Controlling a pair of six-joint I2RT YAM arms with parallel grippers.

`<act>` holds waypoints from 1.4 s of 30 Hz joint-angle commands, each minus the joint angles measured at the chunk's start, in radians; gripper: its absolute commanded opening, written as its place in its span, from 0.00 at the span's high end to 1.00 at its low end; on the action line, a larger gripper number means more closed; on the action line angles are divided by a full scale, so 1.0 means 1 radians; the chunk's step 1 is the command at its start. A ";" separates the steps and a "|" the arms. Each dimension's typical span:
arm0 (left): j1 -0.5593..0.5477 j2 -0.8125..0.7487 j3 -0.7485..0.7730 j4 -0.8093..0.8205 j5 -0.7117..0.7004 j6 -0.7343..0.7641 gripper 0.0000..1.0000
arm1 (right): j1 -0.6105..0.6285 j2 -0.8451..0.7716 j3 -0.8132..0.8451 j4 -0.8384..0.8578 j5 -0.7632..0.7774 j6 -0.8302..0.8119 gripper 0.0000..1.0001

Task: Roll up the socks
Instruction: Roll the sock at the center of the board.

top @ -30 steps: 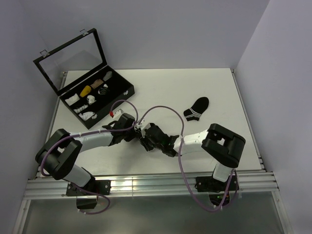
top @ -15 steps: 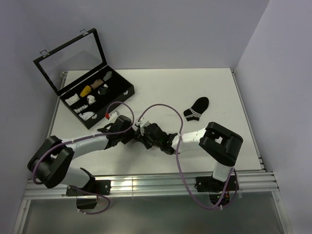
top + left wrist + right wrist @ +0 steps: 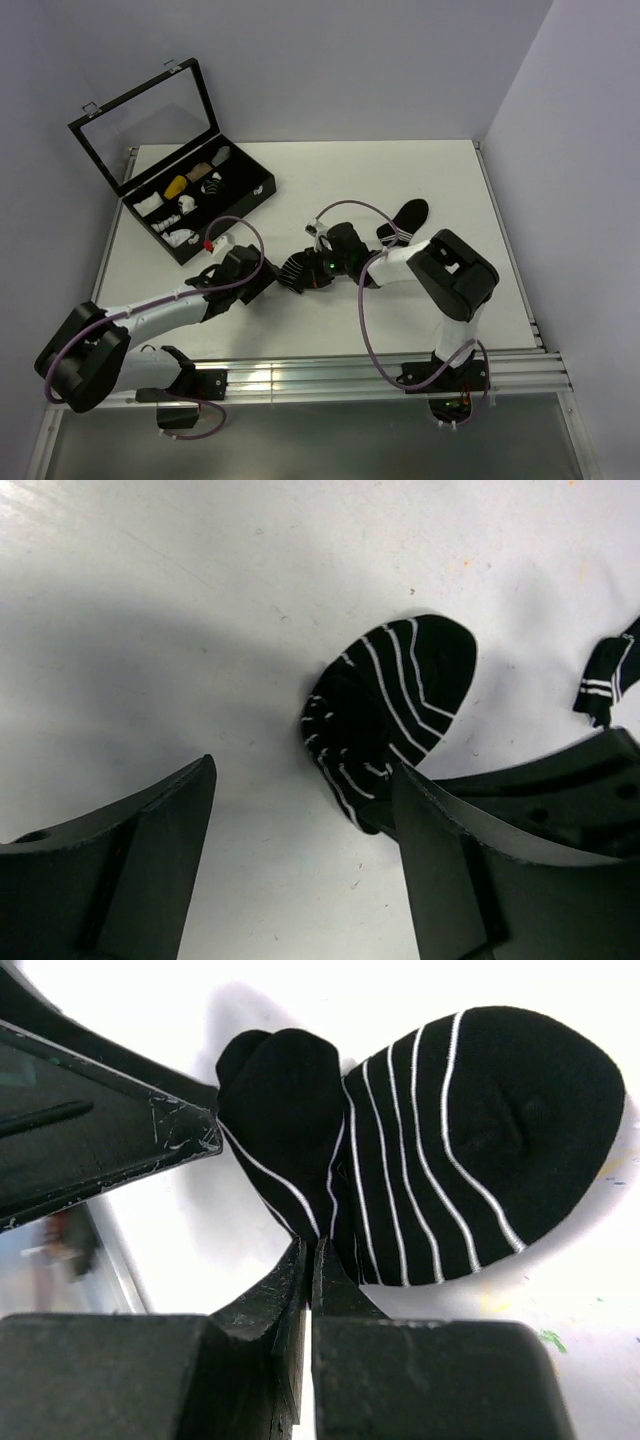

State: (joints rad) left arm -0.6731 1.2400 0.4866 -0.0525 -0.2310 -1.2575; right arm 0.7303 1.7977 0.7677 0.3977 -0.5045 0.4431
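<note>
One black sock with thin white stripes (image 3: 470, 1130) lies partly rolled on the white table; it also shows in the top view (image 3: 291, 267) and the left wrist view (image 3: 395, 705). My right gripper (image 3: 311, 1252) is shut, pinching this sock's near edge beside the rolled end; in the top view it (image 3: 304, 271) reaches in from the right. My left gripper (image 3: 303, 770) is open and empty, just left of the sock, in the top view (image 3: 262, 283). One of its fingers (image 3: 110, 1130) shows in the right wrist view. The second sock (image 3: 404, 222) lies flat to the right, also in the left wrist view (image 3: 603, 677).
An open black case (image 3: 266, 190) with a glass lid (image 3: 145, 115) stands at the back left, holding several small white, yellow and tan rolled bundles. Purple cables loop over both arms. The table's metal rail runs along the near edge.
My right gripper has swung round to the sock's right side and carried it slightly back. My left gripper has pulled back to the left, off the sock.
</note>
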 commanded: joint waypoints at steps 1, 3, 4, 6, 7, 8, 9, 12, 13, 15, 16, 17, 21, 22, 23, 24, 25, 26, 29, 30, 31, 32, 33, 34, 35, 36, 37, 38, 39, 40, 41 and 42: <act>-0.005 0.015 0.000 0.089 0.018 0.012 0.25 | -0.047 0.064 -0.008 0.071 -0.205 0.144 1.00; -0.005 0.030 0.004 0.101 0.033 0.023 0.26 | -0.068 0.086 -0.010 0.092 -0.230 0.193 1.00; -0.005 0.044 0.006 0.115 0.038 0.026 0.27 | -0.087 0.097 -0.018 0.124 -0.258 0.207 1.00; -0.006 0.058 0.007 0.121 0.042 0.027 0.28 | -0.104 0.129 -0.015 0.128 -0.270 0.236 1.00; -0.006 0.070 0.009 0.135 0.050 0.029 0.28 | -0.111 0.141 -0.011 0.139 -0.281 0.244 1.00; -0.006 0.078 0.010 0.137 0.051 0.030 0.29 | -0.124 0.163 -0.013 0.151 -0.301 0.256 1.00; -0.006 0.084 0.017 0.140 0.055 0.032 0.29 | -0.130 0.173 -0.018 0.170 -0.307 0.290 1.00; -0.006 0.114 0.029 0.148 0.062 0.040 0.30 | -0.155 0.207 -0.012 0.187 -0.331 0.304 1.00; -0.006 0.119 0.030 0.151 0.062 0.041 0.30 | -0.157 0.213 0.002 0.152 -0.328 0.298 1.00; -0.005 0.131 0.036 0.161 0.065 0.046 0.31 | -0.161 0.219 0.016 0.119 -0.319 0.281 1.00; -0.005 0.134 0.037 0.164 0.067 0.050 0.32 | -0.163 0.224 0.022 0.110 -0.319 0.284 1.00; -0.006 0.139 0.040 0.167 0.068 0.050 0.32 | -0.166 0.227 0.024 0.112 -0.322 0.290 1.00; -0.006 0.160 0.049 0.171 0.064 0.055 0.33 | -0.183 0.252 0.042 0.087 -0.332 0.298 1.00; -0.006 0.165 0.050 0.171 0.065 0.058 0.33 | -0.184 0.261 0.050 0.076 -0.335 0.298 1.00; -0.006 0.167 0.052 0.171 0.065 0.059 0.33 | -0.186 0.265 0.053 0.069 -0.336 0.296 1.00; -0.006 0.173 0.055 0.169 0.064 0.059 0.33 | -0.189 0.270 0.058 0.061 -0.338 0.295 1.00; -0.006 0.176 0.053 0.172 0.062 0.058 0.33 | -0.192 0.276 0.065 0.046 -0.335 0.293 1.00; -0.006 0.177 0.053 0.172 0.061 0.058 0.33 | -0.193 0.281 0.067 0.044 -0.335 0.301 1.00; -0.006 0.190 0.058 0.172 0.058 0.058 0.34 | -0.204 0.292 0.070 0.040 -0.341 0.305 1.00; -0.006 0.199 0.060 0.172 0.058 0.059 0.34 | -0.206 0.296 0.071 0.030 -0.339 0.307 1.00; -0.006 0.203 0.061 0.174 0.058 0.061 0.34 | -0.210 0.296 0.073 0.027 -0.336 0.306 1.00; -0.006 0.213 0.063 0.175 0.058 0.063 0.35 | -0.212 0.298 0.074 0.026 -0.338 0.309 1.00; -0.006 0.217 0.064 0.174 0.058 0.063 0.36 | -0.213 0.301 0.076 0.021 -0.338 0.310 1.00; -0.006 0.222 0.064 0.178 0.059 0.063 0.36 | -0.216 0.302 0.079 0.018 -0.338 0.310 1.00; -0.006 0.228 0.066 0.180 0.061 0.063 0.37 | -0.216 0.302 0.079 0.017 -0.336 0.309 1.00; -0.006 0.239 0.067 0.180 0.061 0.061 0.37 | -0.218 0.302 0.085 0.012 -0.333 0.304 1.00; -0.006 0.243 0.069 0.178 0.062 0.063 0.39 | -0.218 0.299 0.085 -0.003 -0.328 0.299 1.00; -0.006 0.251 0.073 0.174 0.061 0.063 0.40 | -0.216 0.296 0.088 -0.011 -0.313 0.290 1.00; -0.006 0.259 0.076 0.171 0.061 0.063 0.41 | -0.218 0.295 0.091 -0.023 -0.309 0.280 1.00; -0.006 0.263 0.078 0.166 0.059 0.061 0.45 | -0.218 0.287 0.094 -0.037 -0.305 0.272 1.00; -0.006 0.268 0.079 0.161 0.058 0.061 0.46 | -0.218 0.282 0.096 -0.043 -0.301 0.260 1.00; -0.006 0.276 0.081 0.157 0.055 0.061 0.49 | -0.218 0.272 0.100 -0.066 -0.286 0.250 1.00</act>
State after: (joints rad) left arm -0.6750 1.4811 0.5587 0.1593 -0.1730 -1.2160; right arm 0.5266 2.0529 0.8665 0.4694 -0.9432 0.7826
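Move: Out ahead and to the right of the left hand, the half-folded striped sock has its middle about 3 cm farther out, 5 cm to the right and some 3 cm lower. From the right hand, already pinching its near edge, that middle is roughly 2 cm ahead, 1 cm left and 1 cm down. The other sock lies about 12 cm farther out than the left hand and 29 cm to its right. The black box is about 17 cm ahead and 18 cm left of the left hand. Rolling some 30 degrees about its fingers, forward side down, the right hand keeps its shut grip on the sock and eases about 2 cm right, with a little forward and down. The left hand follows to the right and forward, about 5 cm in all and slightly down, bringing its open jaws over the sock's left part and partly closing them around it without shutting. ##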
